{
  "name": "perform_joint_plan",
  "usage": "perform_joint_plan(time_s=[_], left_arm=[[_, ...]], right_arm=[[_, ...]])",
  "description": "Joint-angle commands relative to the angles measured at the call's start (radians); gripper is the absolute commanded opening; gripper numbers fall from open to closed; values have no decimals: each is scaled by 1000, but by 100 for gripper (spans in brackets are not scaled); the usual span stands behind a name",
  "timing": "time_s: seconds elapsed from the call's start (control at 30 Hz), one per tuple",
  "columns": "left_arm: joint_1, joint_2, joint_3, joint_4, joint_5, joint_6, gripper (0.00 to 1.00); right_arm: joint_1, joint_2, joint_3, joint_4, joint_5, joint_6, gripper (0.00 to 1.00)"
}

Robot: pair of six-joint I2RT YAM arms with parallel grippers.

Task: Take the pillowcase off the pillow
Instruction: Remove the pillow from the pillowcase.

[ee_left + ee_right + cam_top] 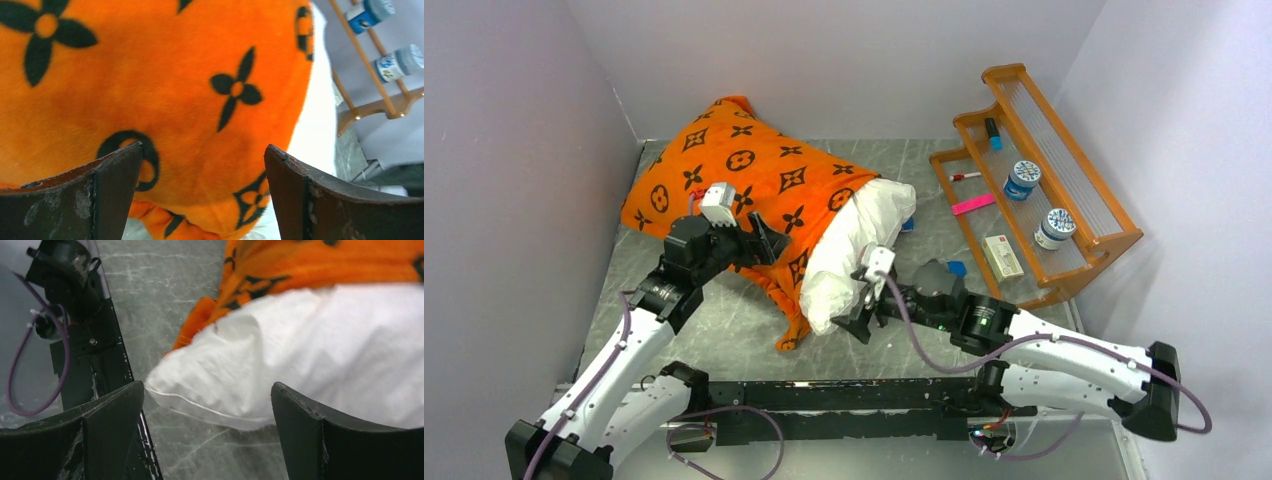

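The orange pillowcase with dark flower and circle motifs covers most of the pillow, whose white end sticks out at the right. My left gripper is open at the case's near side; in the left wrist view the orange pillowcase fills the gap ahead of the spread fingers without being pinched. My right gripper is open just before the pillow's near white corner. In the right wrist view the seamed pillow corner lies ahead of the wide jaws, with the pillowcase edge beyond it.
An orange wooden rack at the right holds two blue-and-white jars, a marker, a pink strip and a white box. White walls close in the grey marbled table. A black rail runs between the arm bases.
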Motion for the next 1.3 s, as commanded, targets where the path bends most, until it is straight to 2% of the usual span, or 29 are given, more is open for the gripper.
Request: perform_joint_plan(time_s=[0.0, 0.13, 0.3, 0.43, 0.67, 0.83, 1.07, 1.27], left_arm=[[54, -9, -38, -57, -11, 3, 96], [75, -29, -60, -105, -22, 17, 96], [75, -110, -50, -204, -64, 68, 97], [75, -159, -36, -283, -73, 125, 96], [75, -198, -44, -293, 64, 180, 96], [75, -196, -46, -288, 101, 183, 97], [75, -187, -85, -237, 209, 161, 96], [74, -180, -117, -191, 286, 146, 97]], right_arm=[[203, 68, 110, -41, 323, -255, 100], [385, 130, 118, -37, 482, -380, 100], [494, 238, 164, -53, 578, -473, 100], [534, 320, 192, -43, 666, -529, 100], [525, 445, 148, 130, 790, -660, 100], [444, 518, 98, 281, 818, -730, 100], [364, 620, 120, 261, 790, -751, 100], [295, 639, 87, 296, 807, -732, 97]])
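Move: The white pillow's near corner lies about 3 cm ahead of the right hand, 5 cm to its left and 10 cm below. The pillowcase's loose corner is on the table, some 5 cm back, 12 cm left and 20 cm below; the case's rim starts about 8 cm ahead and 8 cm left, 8 cm down. From the left hand that loose corner lies about 16 cm back, 3 cm right and 20 cm below, and the pillow corner about 12 cm back, 10 cm right and 12 cm down. The right hand takes the pillow's near corner between its wide-open fingers: it first swings left and back about 5 cm, then drives some 10 cm forward while sinking 9 cm, the wrist turning about 60 degrees until the fingers point forward-left and downward. The left hand, still open, drops 5 cm, then draws back 6 cm towards the loose case corner. ##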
